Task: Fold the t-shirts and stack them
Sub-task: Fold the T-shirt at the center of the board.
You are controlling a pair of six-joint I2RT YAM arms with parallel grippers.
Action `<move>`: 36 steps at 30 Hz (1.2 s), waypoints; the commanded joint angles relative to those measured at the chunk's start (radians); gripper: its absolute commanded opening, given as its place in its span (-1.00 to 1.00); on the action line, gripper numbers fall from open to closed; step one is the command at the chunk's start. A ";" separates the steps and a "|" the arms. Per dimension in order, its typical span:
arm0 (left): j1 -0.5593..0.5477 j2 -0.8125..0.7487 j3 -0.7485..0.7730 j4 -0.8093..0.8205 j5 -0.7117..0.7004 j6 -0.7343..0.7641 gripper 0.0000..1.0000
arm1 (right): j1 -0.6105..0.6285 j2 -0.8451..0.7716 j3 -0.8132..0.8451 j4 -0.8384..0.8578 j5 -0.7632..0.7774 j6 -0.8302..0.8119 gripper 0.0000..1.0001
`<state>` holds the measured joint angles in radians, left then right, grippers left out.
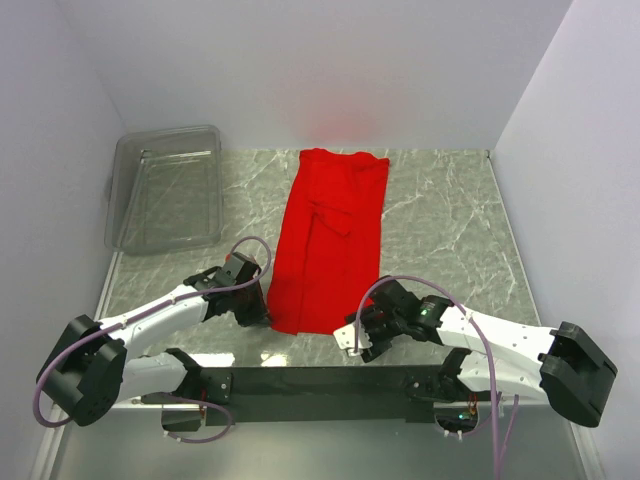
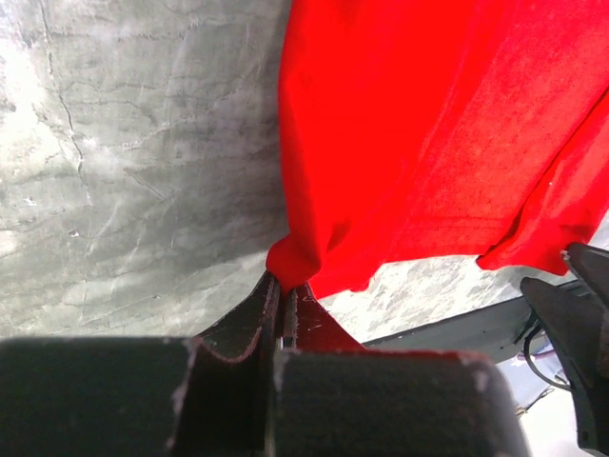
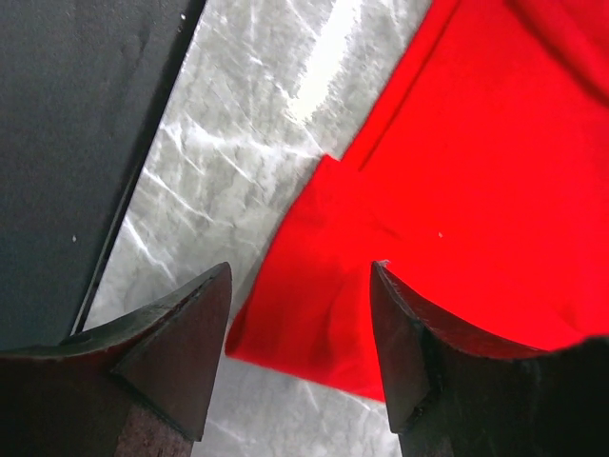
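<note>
A red t-shirt [image 1: 330, 240] lies folded into a long strip down the middle of the marble table. My left gripper [image 1: 258, 313] sits at its near left corner, shut on a pinch of the red cloth [image 2: 295, 262]. My right gripper [image 1: 360, 343] hovers at the near right corner with its jaws apart. In the right wrist view the shirt's corner [image 3: 314, 314] lies between and below the two fingertips [image 3: 214, 286], untouched.
A clear plastic bin [image 1: 165, 187] stands at the back left of the table. The black base rail [image 1: 330, 380] of the arms runs along the near edge. White walls close in the sides and back.
</note>
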<state>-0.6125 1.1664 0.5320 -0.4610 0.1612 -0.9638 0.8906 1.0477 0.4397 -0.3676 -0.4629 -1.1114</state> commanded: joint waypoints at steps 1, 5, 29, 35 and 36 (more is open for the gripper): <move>-0.004 -0.008 0.002 0.010 0.024 -0.007 -0.99 | 0.027 0.023 -0.015 0.045 0.026 0.033 0.31; -0.004 -0.002 -0.001 0.025 0.037 -0.013 -0.99 | 0.060 0.063 -0.015 0.059 0.055 0.076 0.21; -0.004 -0.066 -0.015 0.042 0.044 -0.013 -0.99 | 0.064 0.140 0.011 0.042 0.173 0.177 -0.95; -0.003 -0.116 0.029 0.024 0.067 0.023 -0.99 | 0.048 -0.003 0.096 -0.065 0.011 0.212 -1.00; -0.003 -0.126 0.048 0.015 0.072 0.025 -0.99 | 0.047 -0.032 0.114 -0.073 -0.002 0.220 -1.00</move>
<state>-0.6125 1.0782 0.5156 -0.4526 0.2047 -0.9703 0.9447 1.0966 0.4778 -0.3649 -0.3698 -0.9230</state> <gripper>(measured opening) 0.026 0.009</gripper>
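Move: The right hand, open, hangs over the near-right corner of the t-shirt's hem: the spot to grip is about 1 cm ahead, 1 cm to its left and 2 cm below. The near-left corner, already pinched in the left fingers, is some 20 cm to its left and 4 cm farther out; the table's near edge runs about 7 cm straight behind it, 3 cm lower. From the left hand, the near-right corner lies 21 cm to the right, 4 cm back and about 2 cm down. The right hand dips about 2 cm onto the near-right corner and slides nearly 3 cm forward and a little left, turning some 10 degrees clockwise while its fingers close from wide open and pinch the hem; then, shut, it draws back about 2 cm and starts up. The left hand keeps its pinch on the near-left corner, almost still, and only at the end rises about 1.5 cm along with it. ##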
